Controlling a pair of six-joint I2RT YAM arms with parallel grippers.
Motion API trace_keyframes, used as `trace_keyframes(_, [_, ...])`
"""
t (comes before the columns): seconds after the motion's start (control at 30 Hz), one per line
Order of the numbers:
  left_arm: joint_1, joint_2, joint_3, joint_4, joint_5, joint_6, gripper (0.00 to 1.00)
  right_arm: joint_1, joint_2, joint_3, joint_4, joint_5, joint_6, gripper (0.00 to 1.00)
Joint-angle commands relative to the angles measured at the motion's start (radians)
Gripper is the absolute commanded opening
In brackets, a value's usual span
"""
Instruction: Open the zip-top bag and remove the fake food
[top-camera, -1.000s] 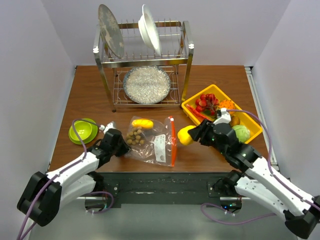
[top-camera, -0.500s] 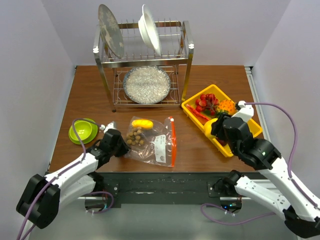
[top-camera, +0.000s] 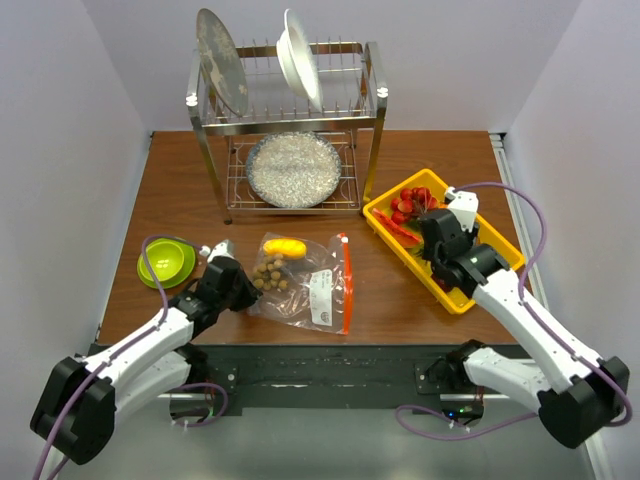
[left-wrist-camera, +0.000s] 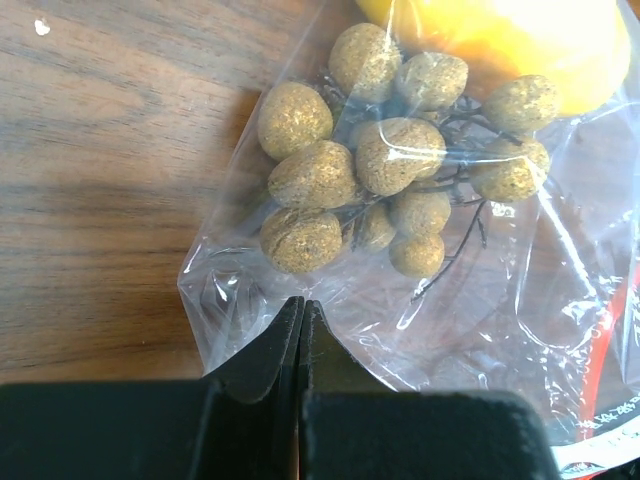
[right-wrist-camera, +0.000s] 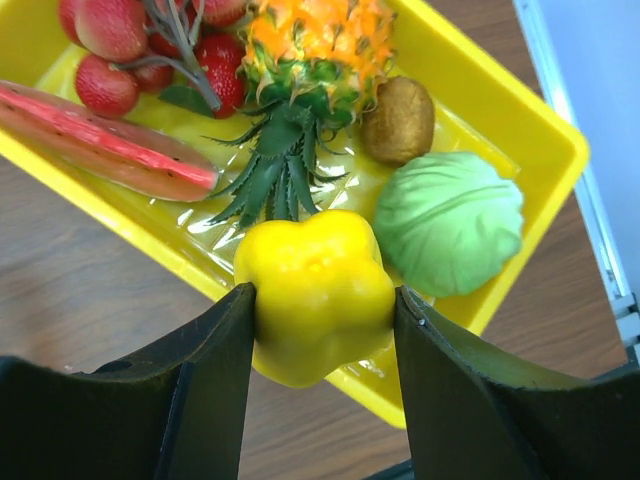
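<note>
The zip-top bag (top-camera: 318, 290) lies flat on the table's near middle, its orange-red zipper strip (top-camera: 345, 280) on the right side. Inside it are a yellow-orange mango (top-camera: 285, 246) and a cluster of brown balls (left-wrist-camera: 385, 170). My left gripper (left-wrist-camera: 301, 306) is shut on the bag's left edge, just below the balls. My right gripper (right-wrist-camera: 322, 300) is shut on the yellow bell pepper (right-wrist-camera: 318, 285) and holds it above the near rim of the yellow tray (right-wrist-camera: 545, 130). In the top view the right gripper's body covers the pepper.
The yellow tray (top-camera: 455, 297) holds a pale green cabbage (right-wrist-camera: 450, 220), a brown kiwi (right-wrist-camera: 398, 120), a pineapple (right-wrist-camera: 315, 40), a watermelon slice (right-wrist-camera: 100, 140) and red fruits (right-wrist-camera: 110, 30). A dish rack (top-camera: 290, 120) stands at the back. A green bowl (top-camera: 165, 262) sits left.
My right arm has carried the yellow bell pepper rightward from beside the bag's zipper to above the yellow tray. The left gripper and the bag have stayed put.
</note>
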Motion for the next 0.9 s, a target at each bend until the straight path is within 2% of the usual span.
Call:
trace_keyframes(0.0, [0.0,-0.018,0.037,-0.004,0.004,0.025,0.0,-0.042,0.079,-0.033,0.198,-0.115,-0.05,0.41])
trace_keyframes(0.07, [0.0,-0.018,0.041,-0.006,0.006,0.028,0.0,-0.044,0.143,-0.043,0.214,-0.119,-0.043,0.41])
trace_keyframes(0.23, [0.0,-0.025,0.057,-0.011,0.006,0.039,0.0,-0.047,0.219,-0.069,0.26,-0.11,-0.021,0.52])
trace_keyframes(0.53, [0.0,-0.035,0.088,-0.035,0.0,0.053,0.0,-0.045,0.291,-0.076,0.238,-0.044,-0.021,0.54])
trace_keyframes(0.77, [0.0,-0.034,0.103,-0.038,0.003,0.062,0.0,-0.047,0.32,-0.063,0.245,-0.079,-0.031,0.74])
trace_keyframes(0.87, [0.0,-0.028,0.114,-0.04,0.01,0.074,0.0,-0.045,0.335,-0.046,0.235,-0.093,-0.034,0.8])
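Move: The right hand holds the yellow pepper above the yellow tray, whose middle lies about 7 cm ahead, 2 cm to its left and some 15 cm below. The pineapple is about 11 cm ahead and 1 cm left, the cabbage level with the hand and 7 cm right, and the purple onion 3 cm back and 1 cm left, all inside the tray. From the left hand the tray is about 45 cm right and 12 cm ahead, nearly level. The right hand lowers the held yellow pepper some 7 cm and carries it about 5 cm forward into the space over the tray, between the pineapple's leaves and the purple onion, its wrist almost unturned; late on, with the forward travel over, the fingers begin to spread while the hand sinks a last centimetre. Meanwhile the left hand, fingers shut and empty, eases up about 2 cm over the corner of the zip-top bag. ##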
